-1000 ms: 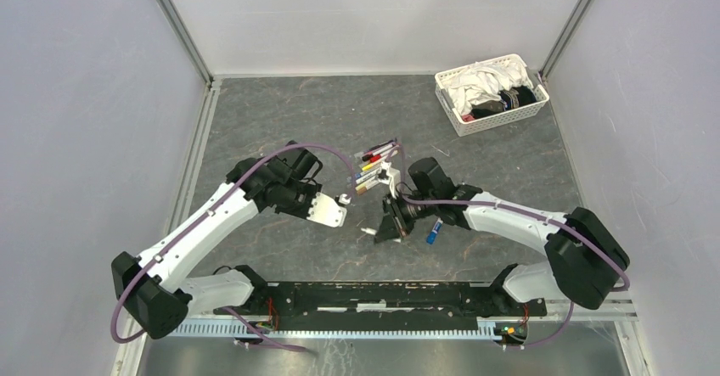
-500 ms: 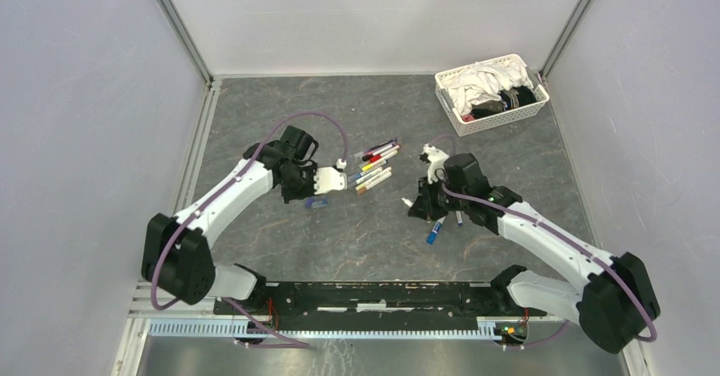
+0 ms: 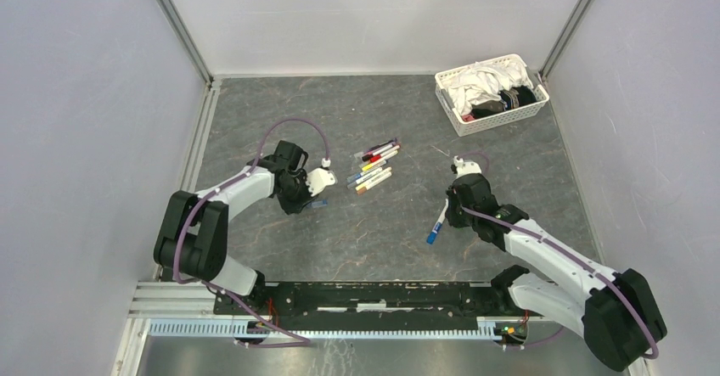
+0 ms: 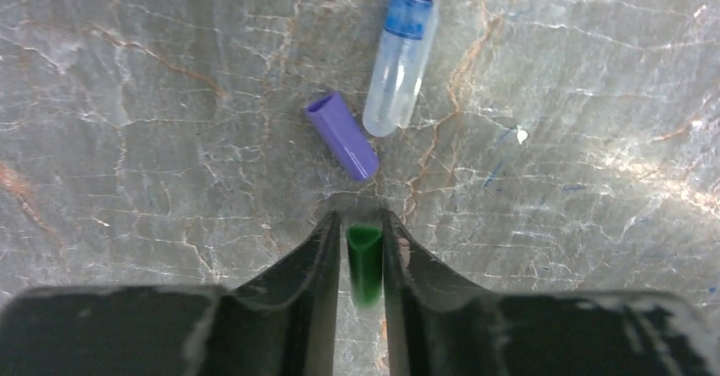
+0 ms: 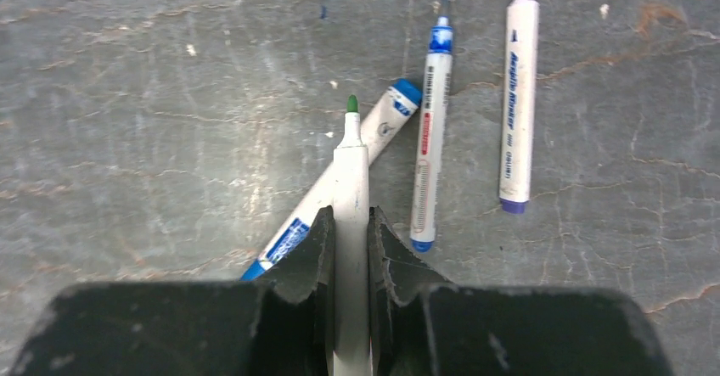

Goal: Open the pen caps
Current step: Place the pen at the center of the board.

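Note:
My left gripper points down at the table with its jaws slightly parted, so it is open. A green cap sits loose between them, blurred, with a thin gap on its left. Just ahead lie a purple cap and a clear cap with a blue end. My right gripper is shut on a white pen whose bare green tip points forward. Under it lie three pens, one blue-ended pen at a slant. From above, the left gripper and right gripper stand well apart.
A row of capped pens lies on the table between the two arms. A white lattice basket of cloths stands at the back right. Aluminium rails edge the grey stone-patterned table, and grey walls close it in on three sides.
The two grippers, close together at the table's middle a second ago, have pulled apart: left arm went down with the green cap, right arm went right with the pen. Left jaws have loosened.

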`<action>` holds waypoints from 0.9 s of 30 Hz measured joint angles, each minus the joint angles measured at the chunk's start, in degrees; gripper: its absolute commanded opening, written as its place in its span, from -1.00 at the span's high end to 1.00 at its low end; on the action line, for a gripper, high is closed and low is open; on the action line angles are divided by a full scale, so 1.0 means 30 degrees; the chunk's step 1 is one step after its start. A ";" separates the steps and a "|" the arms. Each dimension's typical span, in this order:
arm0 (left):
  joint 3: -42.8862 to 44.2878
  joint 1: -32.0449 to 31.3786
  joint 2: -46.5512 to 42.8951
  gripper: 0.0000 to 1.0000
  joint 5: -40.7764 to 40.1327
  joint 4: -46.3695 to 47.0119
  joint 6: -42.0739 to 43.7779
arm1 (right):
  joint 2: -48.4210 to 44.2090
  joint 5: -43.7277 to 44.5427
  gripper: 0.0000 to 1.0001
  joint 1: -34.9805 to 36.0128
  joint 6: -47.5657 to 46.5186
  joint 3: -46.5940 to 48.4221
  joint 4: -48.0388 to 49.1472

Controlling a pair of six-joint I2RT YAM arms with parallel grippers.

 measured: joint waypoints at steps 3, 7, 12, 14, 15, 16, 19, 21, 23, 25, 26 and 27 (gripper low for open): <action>-0.0036 0.0022 0.0000 -0.17 -0.0036 0.0576 -0.0291 | 0.0335 0.0750 1.00 0.0000 0.0073 -0.0379 0.0444; -0.0029 0.0044 -0.0073 -0.98 0.0357 0.0860 -0.0874 | 0.0729 0.1311 1.00 -0.0007 0.0124 -0.0954 0.1377; 0.0197 0.0051 -0.0182 -1.00 0.1056 -0.0168 -0.1596 | 0.1785 0.1319 1.00 0.0000 0.0175 -0.1282 0.2521; 0.0627 0.0073 -0.0532 -1.00 0.1472 -0.0743 -0.1967 | 0.2208 0.1202 1.00 0.0000 0.0219 -0.1355 0.3177; 0.0903 0.0095 -0.0852 -1.00 0.1727 -0.0976 -0.2106 | 0.2412 0.0969 1.00 -0.0007 0.0291 -0.1362 0.3643; 0.1122 0.0131 -0.1151 -1.00 0.1894 -0.1100 -0.2208 | 0.2579 0.0838 1.00 -0.0007 0.0328 -0.1370 0.3912; 0.1836 0.0175 -0.2120 -1.00 0.2353 -0.1464 -0.2535 | 0.3235 0.0270 1.00 -0.0007 0.0342 -0.1370 0.5107; 0.2288 0.0211 -0.2608 -1.00 0.2616 -0.1814 -0.2630 | 0.3541 0.0138 1.00 0.0000 0.0321 -0.1370 0.5625; 0.2557 0.0248 -0.2907 -1.00 0.2841 -0.2076 -0.2652 | 0.3716 0.0168 0.99 0.0000 0.0240 -0.1362 0.5901; 0.2623 0.0248 -0.3002 -1.00 0.2922 -0.2302 -0.2652 | 0.3789 0.0240 0.85 0.0000 0.0080 -0.1362 0.6018; 0.2623 0.0248 -0.3009 -1.00 0.2922 -0.2404 -0.2652 | 0.3832 0.0277 0.77 0.0000 0.0000 -0.1362 0.6054; 0.2623 0.0255 -0.3009 -1.00 0.2922 -0.2565 -0.2652 | 0.3912 0.0328 0.64 0.0000 -0.0066 -0.1362 0.6178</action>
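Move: The green cap is between the left fingertips, about 1 cm below the hand point and near the table; the purple cap lies some 2 cm ahead and 3 cm right, the clear-blue cap 2 ahead and 6 right. The right hand's green-tipped pen is headed for a laying spot about 3 cm ahead, 1 left, 4 down. From that hand the blue-capped marker lies 2 ahead and 3 left, the blue-tipped pen 5 ahead and 2 right, the purple pen 6 ahead and 5 right. The green cap is let go beside the other two caps as the left fingers spread from a quarter open to fully open; that hand then rises about 7 cm, drifting right. The green-tipped pen stays gripped in the right hand, which sinks some 3 cm, then pushes forward with a short swing left, down against the blue-capped marker. ##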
